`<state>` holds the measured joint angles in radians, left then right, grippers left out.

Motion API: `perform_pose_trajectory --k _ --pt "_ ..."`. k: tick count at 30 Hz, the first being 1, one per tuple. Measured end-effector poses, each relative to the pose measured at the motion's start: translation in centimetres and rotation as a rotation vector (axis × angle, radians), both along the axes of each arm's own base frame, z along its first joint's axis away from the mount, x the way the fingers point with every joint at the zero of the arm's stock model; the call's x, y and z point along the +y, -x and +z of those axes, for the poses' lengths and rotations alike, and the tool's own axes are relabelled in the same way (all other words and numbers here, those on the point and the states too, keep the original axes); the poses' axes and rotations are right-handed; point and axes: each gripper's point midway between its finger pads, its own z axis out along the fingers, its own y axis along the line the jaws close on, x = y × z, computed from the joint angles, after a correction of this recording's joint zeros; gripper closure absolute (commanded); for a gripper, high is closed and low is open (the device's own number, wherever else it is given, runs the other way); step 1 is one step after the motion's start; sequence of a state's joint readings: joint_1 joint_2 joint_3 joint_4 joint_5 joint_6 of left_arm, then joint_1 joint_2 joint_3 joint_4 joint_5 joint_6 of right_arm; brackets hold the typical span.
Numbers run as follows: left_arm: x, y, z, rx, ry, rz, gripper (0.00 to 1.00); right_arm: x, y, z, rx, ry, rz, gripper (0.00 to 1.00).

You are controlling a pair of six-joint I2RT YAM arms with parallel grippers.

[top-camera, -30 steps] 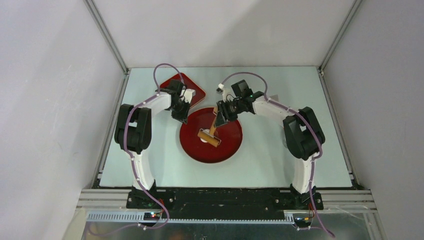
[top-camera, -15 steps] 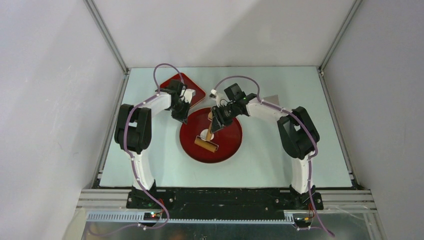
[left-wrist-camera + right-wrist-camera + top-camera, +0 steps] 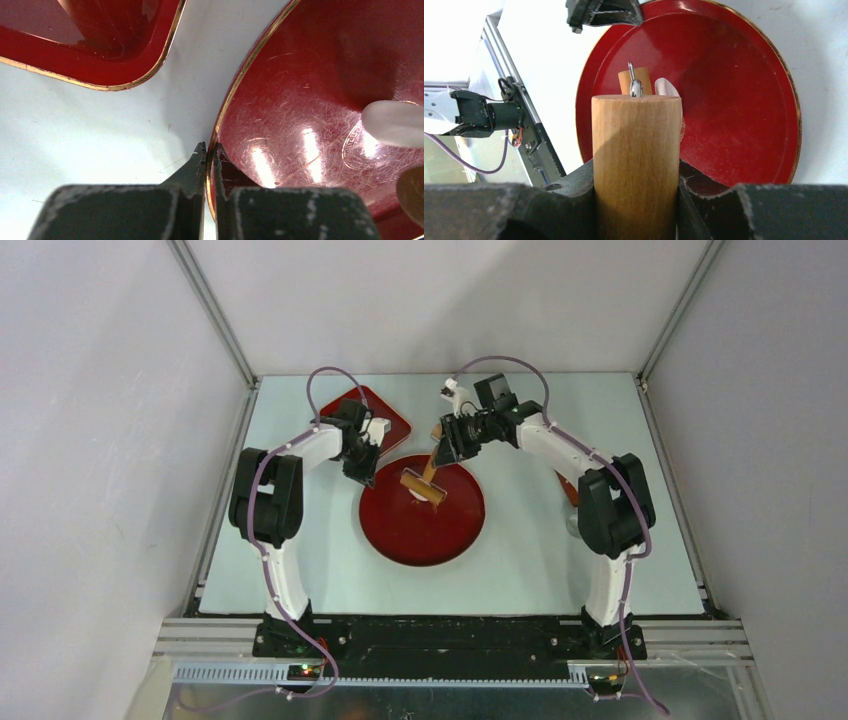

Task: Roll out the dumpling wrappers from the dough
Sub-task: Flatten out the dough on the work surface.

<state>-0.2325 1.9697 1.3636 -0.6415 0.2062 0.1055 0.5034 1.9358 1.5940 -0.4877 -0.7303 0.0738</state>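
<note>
A round red plate [image 3: 425, 535] lies mid-table. My left gripper [image 3: 364, 478] is shut on the plate's gold rim [image 3: 235, 95] at its far left, one finger inside and one outside [image 3: 210, 150]. My right gripper [image 3: 636, 167] is shut on the wooden handle [image 3: 636, 135] of a small rolling pin [image 3: 420, 486]. The pin's roller [image 3: 634, 80] rests on the far half of the plate. A pale, flattened piece of dough [image 3: 667, 88] pokes out beside the roller and also shows in the left wrist view [image 3: 395, 122]; part of the dough is hidden under the roller.
A square red tray [image 3: 375, 412] sits just behind the left gripper, close to the plate; its gold-edged corner [image 3: 100, 70] fills the upper left of the left wrist view. Aluminium frame rails and white walls border the table.
The rolling pin first ran toward the near side of the plate, then back to its far side. The right arm swung back with it. The left gripper kept its hold on the rim.
</note>
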Motion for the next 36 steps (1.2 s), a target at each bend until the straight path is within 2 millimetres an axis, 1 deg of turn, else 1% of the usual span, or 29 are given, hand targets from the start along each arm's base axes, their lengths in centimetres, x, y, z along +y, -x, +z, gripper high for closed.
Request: perform_pose_trajectory --k 3,8,10,15,18,20,25,28,29,31,32,34,36 --pt "0.0 0.0 0.0 0.0 0.0 0.0 1.0 -0.4 -0.5 -1.2 0.019 0.017 -0.014 1.0" --pt "0.0 0.0 0.0 0.0 0.0 0.0 1.0 -0.4 -0.7 -4.6 0.065 0.081 -0.029 1.0" --pt "0.0 0.0 0.0 0.0 0.0 0.0 1.0 -0.5 -0.8 -5.1 0.061 0.102 -0.04 1.0" --pt "0.0 0.0 0.0 0.001 0.001 0.0 1.0 -1.0 -1.5 -4.5 0.044 0.093 -0.055 1.0" --pt "0.0 0.0 0.0 0.001 0.001 0.0 1.0 -1.5 -2.2 -3.5 0.037 0.074 -0.069 1.0" --pt "0.0 0.0 0.0 0.001 0.002 0.0 1.0 -1.7 -3.1 -2.5 0.017 0.058 -0.082 1.0" --pt "0.0 0.0 0.0 0.001 0.003 -0.001 1.0 -2.0 -5.7 1.0 -0.062 0.01 -0.112 1.0" --pt "0.0 0.0 0.0 0.001 0.003 -0.001 1.0 -2.1 -7.1 2.5 -0.101 -0.007 -0.123 1.0" --pt "0.0 0.0 0.0 0.002 0.003 0.0 1.0 -2.0 -7.5 2.8 -0.111 -0.01 -0.124 1.0" --pt "0.0 0.0 0.0 0.002 0.003 0.0 1.0 -1.7 -8.4 2.7 -0.128 -0.008 -0.123 1.0" --pt "0.0 0.0 0.0 0.002 0.004 0.0 1.0 -1.7 -8.8 2.3 -0.13 -0.002 -0.121 1.0" --pt "0.0 0.0 0.0 0.002 0.005 -0.001 1.0 -1.6 -9.1 0.8 -0.11 0.017 -0.118 1.0" --pt "0.0 0.0 0.0 0.003 0.006 0.0 1.0 -1.7 -8.8 -1.6 -0.07 0.055 -0.107 1.0"
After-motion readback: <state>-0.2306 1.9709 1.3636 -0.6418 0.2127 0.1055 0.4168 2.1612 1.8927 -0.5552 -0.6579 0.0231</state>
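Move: The dough, seemingly clinging under the roller and off the plate, lies some 5 cm left of the right hand, 4 cm back and about 9 cm below. The plate's middle is also about 5 cm back and 4 cm left, 15 cm down; the red tray stands roughly 16 cm ahead and 14 cm left, similarly low. From the left hand the dough is about 10 cm right, 5 cm back and 4 cm higher. Dough and plate are met from above: the right hand, still gripping the roller's handle, first sinks about 5 cm towards the plate, then sweeps forward some 8 cm to the plate's far side, rising about as much before dipping again at the end. The left hand stays put, its closed fingertips on the plate's left rim. ##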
